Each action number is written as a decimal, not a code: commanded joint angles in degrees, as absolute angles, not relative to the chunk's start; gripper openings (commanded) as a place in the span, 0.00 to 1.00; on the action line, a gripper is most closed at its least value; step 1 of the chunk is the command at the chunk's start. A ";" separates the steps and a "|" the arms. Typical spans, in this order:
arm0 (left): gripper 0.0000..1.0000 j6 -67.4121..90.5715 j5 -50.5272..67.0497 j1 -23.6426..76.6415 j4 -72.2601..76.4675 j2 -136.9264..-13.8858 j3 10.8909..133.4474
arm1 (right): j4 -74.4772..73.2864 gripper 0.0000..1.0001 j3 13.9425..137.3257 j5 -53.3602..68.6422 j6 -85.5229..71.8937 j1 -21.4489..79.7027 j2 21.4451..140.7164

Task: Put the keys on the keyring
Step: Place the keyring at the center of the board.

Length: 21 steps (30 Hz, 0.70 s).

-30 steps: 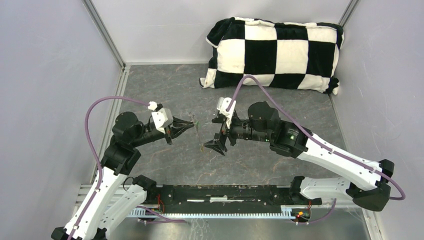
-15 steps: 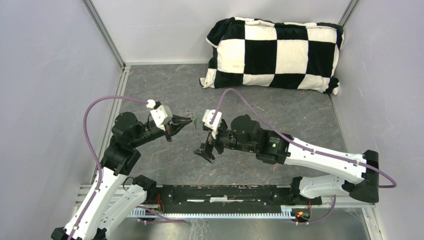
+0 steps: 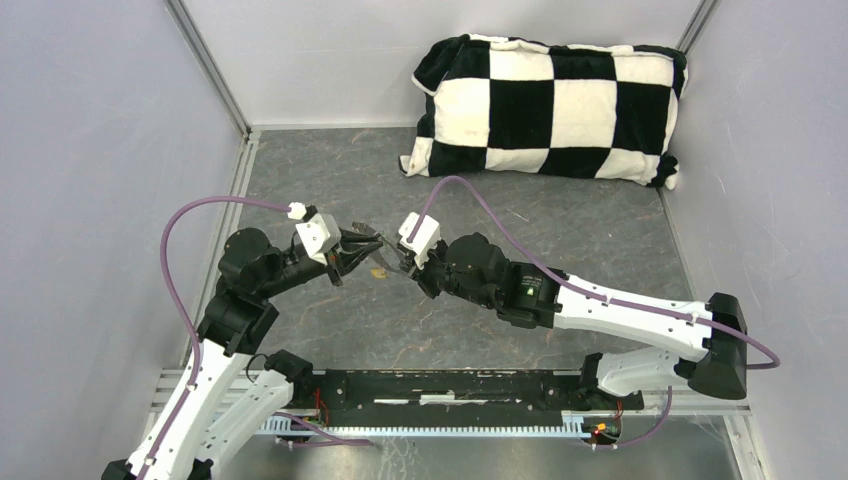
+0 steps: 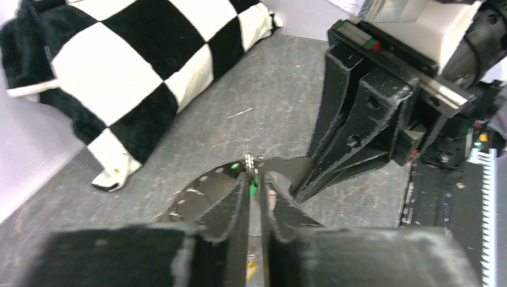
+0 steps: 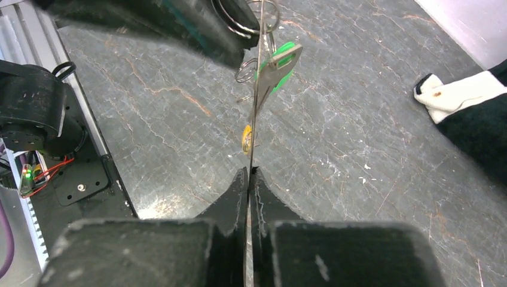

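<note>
My left gripper [image 3: 372, 243] [image 4: 255, 174] is shut, its tips pinching the small silvery coils at the top of the keyring [image 4: 250, 162]. The green-headed key [image 5: 278, 64] hangs just below those coils, and the yellow-headed key [image 5: 246, 139] [image 3: 380, 272] dangles lower. A thin wire of the keyring [image 5: 255, 113] runs down from the coils into my right gripper [image 5: 249, 171] [image 3: 393, 262], which is shut on it. The two grippers meet tip to tip above the table. In the left wrist view the right gripper's fingers [image 4: 353, 137] sit just right of my left tips.
A black-and-white checkered pillow [image 3: 550, 105] lies at the back right against the wall. The grey marbled table [image 3: 330, 190] is walled on both sides. A black rail [image 3: 450, 385] with the arm bases runs along the near edge.
My right gripper swung left and down to the left gripper, and its open jaws have shut on the keyring wire. The left gripper drifted slightly left, still shut.
</note>
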State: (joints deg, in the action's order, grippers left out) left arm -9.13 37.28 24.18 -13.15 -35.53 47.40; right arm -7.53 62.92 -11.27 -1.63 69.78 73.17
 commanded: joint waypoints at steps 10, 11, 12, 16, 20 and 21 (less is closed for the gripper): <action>0.99 -14.43 34.69 24.20 -23.97 -41.00 52.57 | -11.48 0.00 59.41 -3.05 -3.67 66.42 70.73; 1.00 -14.91 33.85 24.25 -24.32 -40.78 52.70 | -12.20 0.00 58.83 -2.22 -4.54 65.67 70.95; 1.00 -15.32 32.78 24.30 -24.80 -40.70 52.92 | -12.81 0.00 58.14 -1.26 -5.01 64.66 70.90; 1.00 -16.51 29.30 24.18 -28.94 -41.81 55.54 | -10.88 0.00 53.16 7.57 -8.21 58.27 69.21; 1.00 -16.95 24.23 24.20 -33.29 -44.97 58.52 | -5.37 0.00 47.07 18.60 -12.08 50.84 68.59; 1.00 -17.42 23.05 24.17 -34.14 -45.50 59.02 | -3.99 0.00 46.06 20.87 -12.99 49.15 68.94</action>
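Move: The keyring, a grey plate edged with small wire rings, is already pinched by the right hand; the middle of the table, where it is to go, lies about 7 cm to that hand's right, 6 cm ahead and 25 cm below. The yellow key dangles some 6 cm to its left, level fore and aft, 8 cm lower; the green key is about 5 cm left, 3 cm ahead and slightly higher. From the left hand the table's middle is about 12 cm right, 5 cm ahead and 31 cm below. The left fingers let go of the far part of the keyring, opening wide as that hand sinks about 4.5 cm, then edges forward and slightly left and up. The right hand keeps its shut pinch and carries the keyring down and to the right, slowly at first and then faster, roughly 11 cm lower and 6.5 cm across, towards the table's middle, tipping about 20 degrees. ##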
